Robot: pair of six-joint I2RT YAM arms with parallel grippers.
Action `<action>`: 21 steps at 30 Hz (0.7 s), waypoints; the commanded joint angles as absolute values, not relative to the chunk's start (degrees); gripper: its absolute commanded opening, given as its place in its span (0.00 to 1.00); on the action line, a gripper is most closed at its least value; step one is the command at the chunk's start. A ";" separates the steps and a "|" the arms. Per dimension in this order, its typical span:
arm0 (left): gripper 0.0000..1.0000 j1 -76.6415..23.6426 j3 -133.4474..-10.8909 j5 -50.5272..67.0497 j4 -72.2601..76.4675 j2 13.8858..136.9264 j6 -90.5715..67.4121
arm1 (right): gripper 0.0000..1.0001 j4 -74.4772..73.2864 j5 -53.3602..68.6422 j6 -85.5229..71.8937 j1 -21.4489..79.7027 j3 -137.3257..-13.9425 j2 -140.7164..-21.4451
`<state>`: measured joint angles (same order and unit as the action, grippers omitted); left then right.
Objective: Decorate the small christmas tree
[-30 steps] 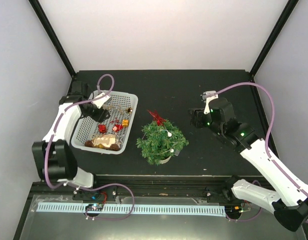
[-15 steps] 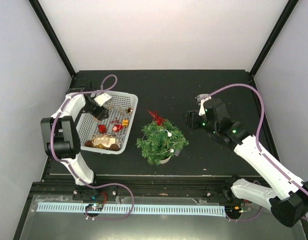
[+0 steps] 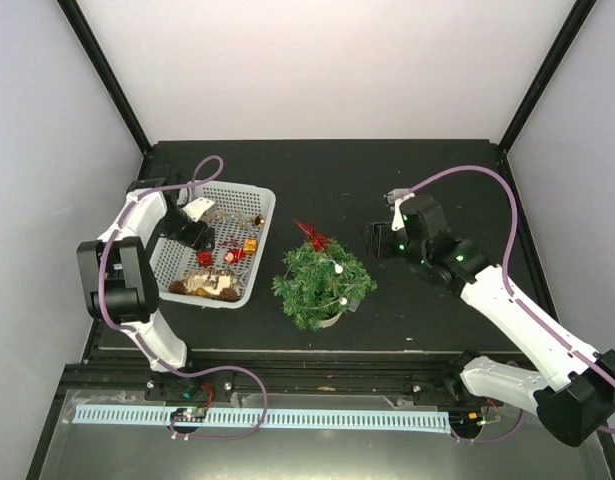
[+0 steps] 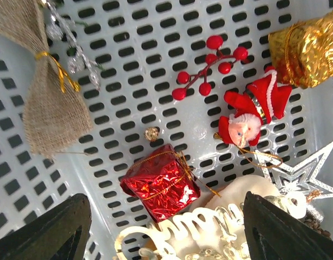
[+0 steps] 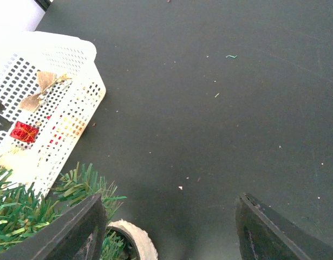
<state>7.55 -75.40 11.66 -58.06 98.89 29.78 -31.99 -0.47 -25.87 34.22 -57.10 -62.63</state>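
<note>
The small christmas tree [image 3: 322,280] stands in its cream pot [image 3: 330,318] at mid-table, with a red bow [image 3: 312,235] at its top. The right wrist view catches its needles [image 5: 14,211] and pot rim [image 5: 131,238]. My left gripper [image 3: 199,238] hangs open inside the white basket [image 3: 270,200]. Its fingers straddle a red foil gift box [image 4: 160,181] and a cream lettering ornament [image 4: 209,233], touching neither. My right gripper [image 3: 372,240] is open and holds nothing, just right of the tree above the bare mat.
The basket floor [image 4: 128,81] also holds a Santa figure [image 4: 247,116], a red berry sprig [image 4: 209,65], a gold gift [image 4: 307,49], a burlap bow [image 4: 47,103] and a silver star [image 4: 301,179]. Black frame posts rise at the table's back corners.
My left gripper has spread its fingers wider and shifted a little within the basket. My right gripper has crept left toward the tree.
</note>
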 commanded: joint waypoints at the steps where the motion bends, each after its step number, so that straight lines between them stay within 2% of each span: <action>1: 0.77 7.88 -74.51 11.75 -60.98 100.52 26.67 | 0.66 -30.15 0.01 -26.09 33.79 -56.58 -61.04; 9: 0.75 7.82 -72.54 10.65 -58.68 104.74 24.74 | 0.66 -29.42 -0.30 -25.79 33.77 -55.16 -59.23; 13: 0.71 7.85 -73.68 10.08 -57.39 105.74 23.64 | 0.66 -28.81 -0.08 -25.71 33.75 -54.52 -58.50; 21: 0.49 7.83 -74.19 10.64 -57.39 105.68 23.18 | 0.66 -28.76 -0.62 -25.41 33.78 -54.18 -57.74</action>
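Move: The red gift lies about 2 cm back from the left hand, not off to either side, and 6 cm below, in the basket. From that hand the Santa is about 7 cm right and 1 cm back, the red berries some 6 cm right and 3 cm ahead, the burlap bag 4 cm left and 5 cm ahead, all roughly 7 cm below. From the right hand the gift is about 40 cm left, 3 cm ahead, 19 cm lower. Left hand sinks about 5 cm and back 2, tipping roughly 10 degrees, then closes its fingers around the red gift. ##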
